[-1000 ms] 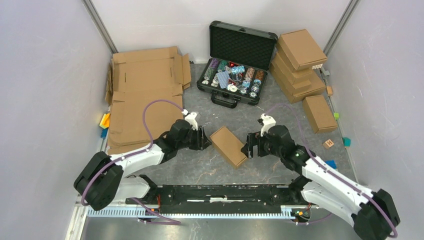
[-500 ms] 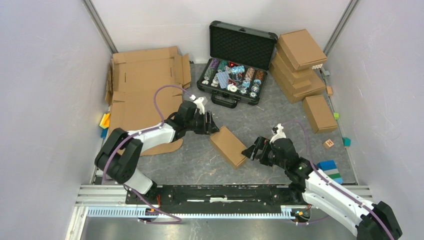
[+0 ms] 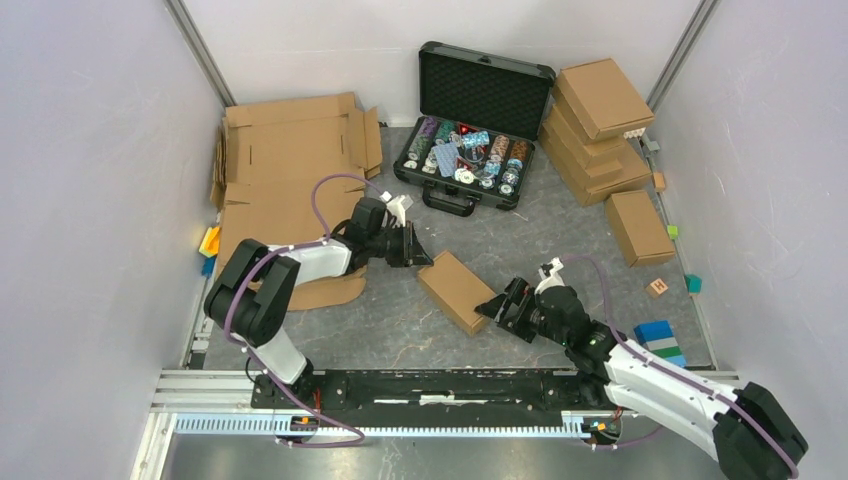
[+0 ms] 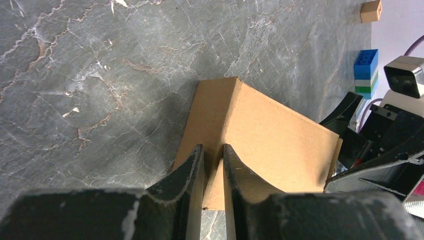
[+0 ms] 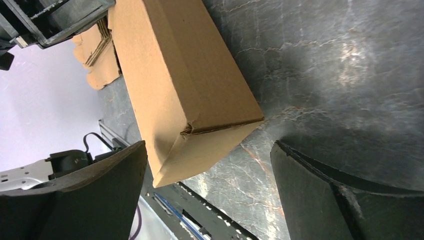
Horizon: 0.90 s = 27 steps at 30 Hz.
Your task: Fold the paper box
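The paper box [image 3: 458, 290] is a small brown cardboard box, folded shut and lying slantwise on the grey table. My left gripper [image 3: 422, 257] sits at its far left corner. In the left wrist view the gripper [image 4: 213, 147] shows only a slim gap, straddling an edge of the paper box [image 4: 270, 140]; whether it pinches the cardboard I cannot tell. My right gripper [image 3: 497, 308] stands wide open at the box's near right end. In the right wrist view the gripper [image 5: 210, 190] has that end of the paper box [image 5: 180, 75] just ahead of it, untouched.
An open black case [image 3: 470, 110] with poker chips stands at the back. Folded boxes [image 3: 595, 125] are stacked at the back right, one more [image 3: 638, 226] in front. Large flat cardboard sheets [image 3: 285, 170] lie at the left. Coloured blocks [image 3: 655, 335] sit near the right arm.
The left arm swung out to the box's far left corner; its jaws widened, then narrowed. The right arm drew back toward the near edge, staying open. The box barely moved.
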Each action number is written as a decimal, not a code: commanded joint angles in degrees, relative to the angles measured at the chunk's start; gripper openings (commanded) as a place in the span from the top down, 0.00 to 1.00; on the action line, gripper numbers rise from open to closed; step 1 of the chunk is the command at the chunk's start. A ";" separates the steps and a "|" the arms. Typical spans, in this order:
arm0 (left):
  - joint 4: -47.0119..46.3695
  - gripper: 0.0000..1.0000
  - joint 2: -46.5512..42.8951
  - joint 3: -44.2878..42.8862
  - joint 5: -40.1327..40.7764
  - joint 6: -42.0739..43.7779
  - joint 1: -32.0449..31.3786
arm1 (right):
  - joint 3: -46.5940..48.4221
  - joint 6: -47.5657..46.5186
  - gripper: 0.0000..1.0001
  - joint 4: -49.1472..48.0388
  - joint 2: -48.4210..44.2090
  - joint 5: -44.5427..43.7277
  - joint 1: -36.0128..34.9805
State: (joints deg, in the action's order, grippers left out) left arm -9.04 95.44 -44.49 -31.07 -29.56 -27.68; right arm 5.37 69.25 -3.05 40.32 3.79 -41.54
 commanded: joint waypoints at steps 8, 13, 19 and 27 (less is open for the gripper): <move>2.28 0.76 1.50 0.31 1.18 1.00 0.70 | -1.96 8.37 0.13 -10.32 2.59 -5.20 -4.03; 3.80 0.76 1.86 -0.03 2.37 1.63 0.68 | -3.08 11.24 0.22 -16.27 5.15 -6.10 -4.47; 4.12 0.77 1.69 0.36 2.86 1.73 0.70 | -2.05 11.63 0.31 -16.02 5.58 -8.62 -4.43; -6.75 0.43 -5.76 6.13 0.30 -1.63 0.70 | -0.24 11.07 0.44 -8.86 1.07 -15.20 -4.32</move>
State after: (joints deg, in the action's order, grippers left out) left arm -10.90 94.94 -43.00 -30.85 -29.76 -26.98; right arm 3.05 80.58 -15.27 44.56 -5.04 -45.65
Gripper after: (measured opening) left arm 0.469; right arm 0.606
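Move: The right hand, open wide, is just off the near-right end of the paper box; the box's middle lies about 5 cm ahead of it, 8 cm left and 2 cm lower. The chip case is some 32 cm ahead and 7 cm left. For the left hand, its fingers already at the far-left end, the box's middle is about 6 cm back, 6 cm right and 2 cm down. Right hand eases left, then about 2 cm forward, closing on the box's near-right end; left fingers open. ##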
